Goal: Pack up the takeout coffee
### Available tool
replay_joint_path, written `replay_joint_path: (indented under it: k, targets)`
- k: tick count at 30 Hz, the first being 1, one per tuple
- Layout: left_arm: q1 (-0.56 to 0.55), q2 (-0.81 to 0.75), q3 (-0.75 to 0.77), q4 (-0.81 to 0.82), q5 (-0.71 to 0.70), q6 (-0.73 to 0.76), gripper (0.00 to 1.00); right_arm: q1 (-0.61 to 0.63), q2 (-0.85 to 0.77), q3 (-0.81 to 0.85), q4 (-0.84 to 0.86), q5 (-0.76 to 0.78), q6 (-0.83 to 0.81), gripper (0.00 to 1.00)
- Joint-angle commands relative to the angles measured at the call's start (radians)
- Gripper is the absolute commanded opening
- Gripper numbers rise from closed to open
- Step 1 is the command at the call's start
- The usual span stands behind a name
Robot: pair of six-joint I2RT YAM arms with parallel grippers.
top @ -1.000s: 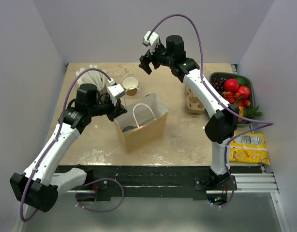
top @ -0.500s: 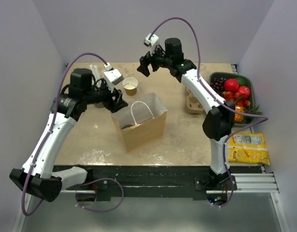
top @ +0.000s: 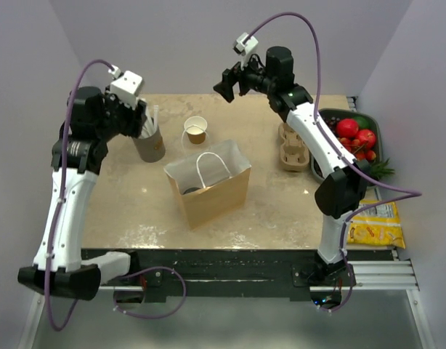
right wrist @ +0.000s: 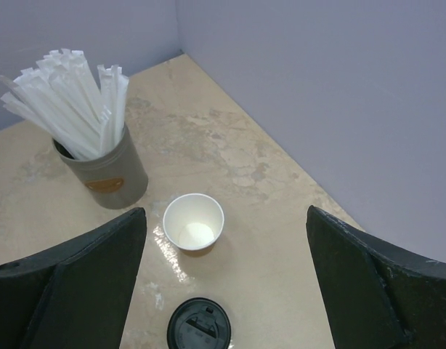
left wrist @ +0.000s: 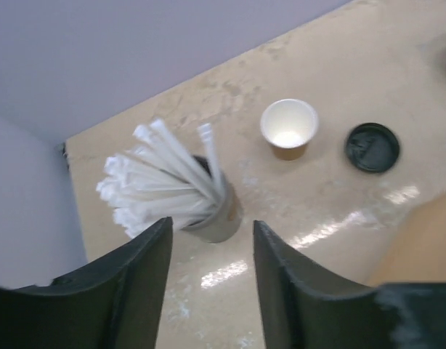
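An open brown paper bag (top: 217,195) stands mid-table. Deep inside it a dark round lid shows, the takeout coffee (top: 192,191); its cup body is hidden by the bag walls. My left gripper (top: 138,118) hangs high above the back left corner, open with nothing between its fingers (left wrist: 143,269). The grey cup of straws (left wrist: 219,218) lies below it. My right gripper (top: 225,83) is raised over the table's far edge, wide open and empty. In the right wrist view it (right wrist: 224,214) looks down on a lidless cup (right wrist: 194,224).
A loose black lid (right wrist: 200,327) lies flat beside the lidless cup (top: 196,129), behind the bag. A cardboard cup carrier (top: 290,150), a fruit bowl (top: 350,134) and a yellow snack packet (top: 373,222) are at the right. Walls close in on three sides.
My left gripper opened, left the bag's rim and rose toward the back left over the straws. The right arm drifted up and to the right.
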Motion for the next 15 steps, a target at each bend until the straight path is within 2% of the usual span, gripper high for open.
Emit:
replay_joint_path:
  k: [1,2,6,15]
  targets:
    - [0.125,0.162,0.063,0.112,-0.085,-0.099,0.48,-0.011,-0.050,-0.038,0.047,-0.018,0.029,0.93]
    - [0.157,0.189,0.095,0.107,-0.090,-0.102,0.46,-0.012,-0.055,-0.043,0.048,-0.021,0.031,0.93]
    - [0.163,0.315,0.167,0.054,-0.120,-0.117,0.46,-0.018,-0.065,-0.051,0.033,-0.035,0.033,0.93]
    - [0.171,0.360,0.208,0.008,-0.079,-0.161,0.34,-0.026,-0.099,-0.107,0.047,-0.026,0.040,0.93]
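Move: The straws lie some 13 cm ahead of the left hand, 5 cm to its left and 19 cm lower, fanned out of their grey holder, whose middle is about 14 cm ahead and 1 cm left. The white cup stands about 17 cm right of the holder and 4 cm farther out; the paper bag is some 20 cm right of the left hand and 4 cm back. From the right hand the straws are roughly 30 cm left, 2 cm back and 19 cm down. Forward, to its left and down in one quick sweep of about 15 cm, the left hand comes to hover just over the leaning straws, slowing at the end. Its wrist swings some 15 degrees counter-clockwise and tips down about as much, while the half-open fingers narrow further without gripping anything. The right hand, still wide open and empty, sinks about 3 cm above the table. ##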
